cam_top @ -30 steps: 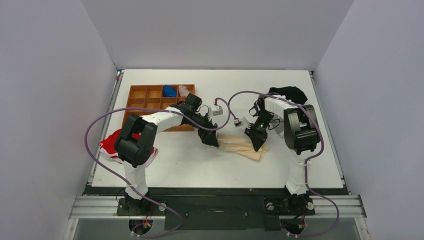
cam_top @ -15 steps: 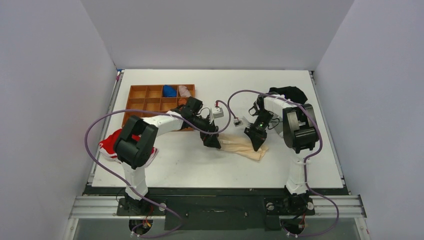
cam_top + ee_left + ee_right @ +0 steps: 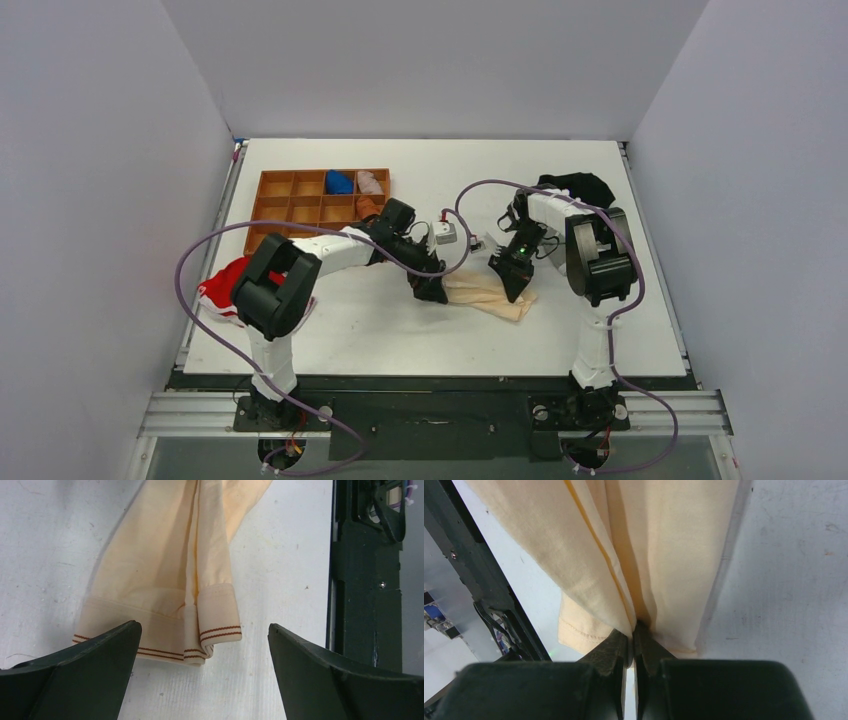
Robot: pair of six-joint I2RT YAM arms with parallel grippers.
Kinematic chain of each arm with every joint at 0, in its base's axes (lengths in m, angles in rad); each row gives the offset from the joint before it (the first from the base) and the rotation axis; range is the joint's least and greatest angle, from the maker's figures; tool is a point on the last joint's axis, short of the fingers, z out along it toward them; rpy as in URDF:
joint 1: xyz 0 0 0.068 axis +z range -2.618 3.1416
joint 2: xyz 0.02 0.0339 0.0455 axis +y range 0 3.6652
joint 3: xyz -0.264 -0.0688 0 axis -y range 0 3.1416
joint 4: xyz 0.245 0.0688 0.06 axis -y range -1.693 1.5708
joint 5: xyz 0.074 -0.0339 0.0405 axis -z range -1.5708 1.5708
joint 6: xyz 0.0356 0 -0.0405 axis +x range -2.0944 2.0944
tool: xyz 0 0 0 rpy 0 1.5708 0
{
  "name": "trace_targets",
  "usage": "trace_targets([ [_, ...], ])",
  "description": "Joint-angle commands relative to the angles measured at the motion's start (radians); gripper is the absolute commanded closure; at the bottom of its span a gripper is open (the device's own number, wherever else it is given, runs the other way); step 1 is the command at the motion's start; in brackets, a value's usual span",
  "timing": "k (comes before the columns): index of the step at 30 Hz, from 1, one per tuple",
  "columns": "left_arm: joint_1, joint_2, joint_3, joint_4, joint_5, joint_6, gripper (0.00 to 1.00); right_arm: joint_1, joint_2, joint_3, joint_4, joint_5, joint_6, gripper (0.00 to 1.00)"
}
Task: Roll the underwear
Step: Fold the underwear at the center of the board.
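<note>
The underwear (image 3: 487,293) is cream and lies folded lengthwise on the white table. In the left wrist view its waistband end (image 3: 215,630) shows two thin red-brown stripes, with the folded body (image 3: 165,565) stretching away. My left gripper (image 3: 432,290) is open and low at that end; the wide-apart jaws of the left gripper (image 3: 203,630) flank the band without touching it. My right gripper (image 3: 515,285) is at the opposite end. In the right wrist view the right gripper (image 3: 633,630) is shut on a raised fold of the underwear (image 3: 664,555).
A wooden compartment tray (image 3: 290,195) stands at the back left with a blue roll (image 3: 339,182) and a pink roll (image 3: 369,181) in it. A red garment (image 3: 222,285) lies at the left edge. A black garment (image 3: 580,186) lies behind the right arm.
My left gripper has slid rightward, closer to the waistband end of the underwear, still open. The right gripper has stayed put, pinching the fabric.
</note>
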Motion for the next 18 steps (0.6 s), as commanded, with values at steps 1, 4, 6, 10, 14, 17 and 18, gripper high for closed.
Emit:
trace_targets([
  [1,-0.016,0.000,0.002,0.041,-0.044,0.034,0.01,-0.007,0.016,0.018,-0.008,-0.025,-0.009,1.00],
  [4,-0.026,0.007,0.003,0.032,-0.060,0.044,0.03,-0.007,0.015,0.017,-0.008,-0.025,-0.009,1.00],
  [6,-0.030,0.013,0.005,0.026,-0.061,0.050,0.06,-0.007,0.014,0.016,-0.007,-0.025,-0.008,1.00],
  [10,-0.035,0.019,0.005,0.017,-0.065,0.055,0.12,-0.007,0.016,0.015,-0.008,-0.025,-0.009,1.00],
  [14,-0.034,0.029,0.010,0.011,-0.070,0.059,0.17,-0.009,0.016,0.014,-0.007,-0.025,-0.009,1.00],
  [17,-0.036,0.046,0.018,0.002,-0.075,0.064,0.23,-0.008,0.018,0.014,-0.007,-0.023,-0.009,1.00],
  [18,-0.036,0.050,0.023,-0.005,-0.076,0.068,0.24,-0.009,0.019,0.014,-0.008,-0.023,-0.009,1.00],
])
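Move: Just below the left hand, about 2 cm to its right and 3 cm down, is the end of the beige underwear's folded edge. The wider lower layer lies some 4 cm ahead of the hand, equally far right and slightly lower. The wooden box is about 24 cm left and 18 cm ahead, the grey underwear roughly 25 cm right and 12 cm ahead. From the right hand, the same folded end lies about 11 cm left, level fore-and-aft and 1 cm down. Sinking some 1.5 cm towards the end of the folded edge, the left hand starts closing its wide-open fingers on either side of the fold, taking off about a fifth of the gap, with hardly any turn of the wrist. The right hand stays put, still pinching the fold farther to the right. ##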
